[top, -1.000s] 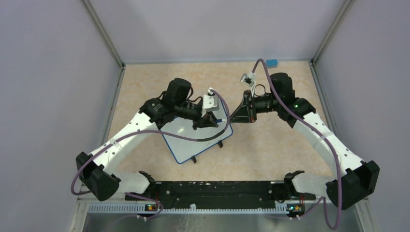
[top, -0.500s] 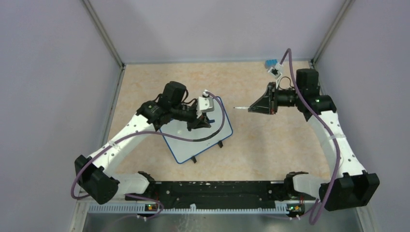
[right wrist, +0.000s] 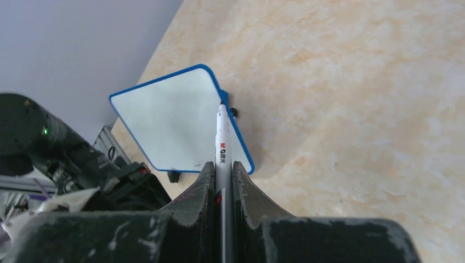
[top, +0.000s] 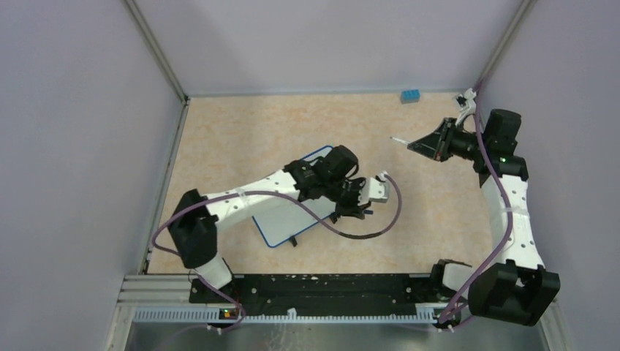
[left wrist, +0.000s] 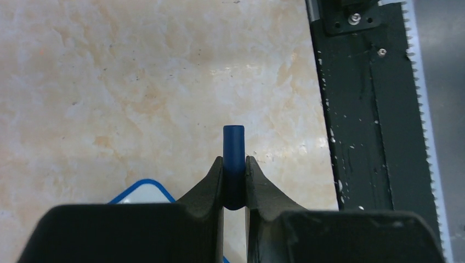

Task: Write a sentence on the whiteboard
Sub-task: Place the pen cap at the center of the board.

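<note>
The whiteboard (top: 276, 220), white with a thin blue rim, lies tilted at the table's centre left, partly under my left arm. Its face (right wrist: 174, 125) looks bare and no sentence is in view. My left gripper (top: 363, 212) hovers just right of the board, shut on a dark blue pen cap (left wrist: 233, 156); a board corner (left wrist: 140, 190) shows beside its fingers. My right gripper (top: 422, 145) hangs at the far right, shut on a white marker (right wrist: 222, 137) whose uncapped tip (top: 395, 137) points left, well away from the board.
A small blue block (top: 410, 96) sits at the back wall. The black base rail (left wrist: 373, 109) runs along the near edge, close to my left gripper. Grey walls close in the table on both sides and the back. My left arm (right wrist: 55, 153) lies near the board.
The two grippers, close together over the board's far corner, pulled apart. My left one swung right and nearer with the cap. My right one drew back to the far right with the marker.
</note>
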Robot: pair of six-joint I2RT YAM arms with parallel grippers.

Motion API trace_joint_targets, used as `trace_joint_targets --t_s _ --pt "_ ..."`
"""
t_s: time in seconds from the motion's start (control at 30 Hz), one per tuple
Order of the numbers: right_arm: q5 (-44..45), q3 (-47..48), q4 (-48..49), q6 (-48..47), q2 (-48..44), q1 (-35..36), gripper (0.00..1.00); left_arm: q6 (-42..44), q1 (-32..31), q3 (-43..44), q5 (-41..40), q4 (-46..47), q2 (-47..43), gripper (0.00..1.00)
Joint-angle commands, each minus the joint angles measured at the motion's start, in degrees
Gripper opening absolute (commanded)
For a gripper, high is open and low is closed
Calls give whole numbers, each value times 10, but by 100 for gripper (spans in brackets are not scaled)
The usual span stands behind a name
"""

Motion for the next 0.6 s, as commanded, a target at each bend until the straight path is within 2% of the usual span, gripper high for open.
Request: trace_joint_targets --t_s 0.0,0.17,0.57 --pt "47 -5 47 25 -12 -33 0 -32 -24 38 -63 88 59 0" --pt "47 -15 58 29 -2 -71 0 -76 -31 88 -82 126 154 3" --pt "64 -60 122 54 -20 -78 0 -140 -37 190 -106 151 323 6"
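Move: The blue pen cap is still pinched in the left hand; the bare tabletop just past the whiteboard's right edge, where it is headed, lies about 7 cm ahead, 12 cm right and 17 cm below. The whiteboard's middle is some 13 cm ahead and 20 cm left, 17 cm down; the uncapped pen is about 14 cm ahead, 10 cm right and 11 cm above. From the right hand that tabletop spot lies about 6 cm back, 2 cm left and 28 cm down. Bring the left gripper down about 12 cm and right about 10 cm, easing some 5 cm forward, past the whiteboard's right edge towards the open table. Keep the cap pinched and swing the fingers slightly counter-clockwise and a little more downward. Meanwhile draw the right hand with the uncapped pen 5 cm right, slightly forward and down, turning about 10 degrees clockwise. ##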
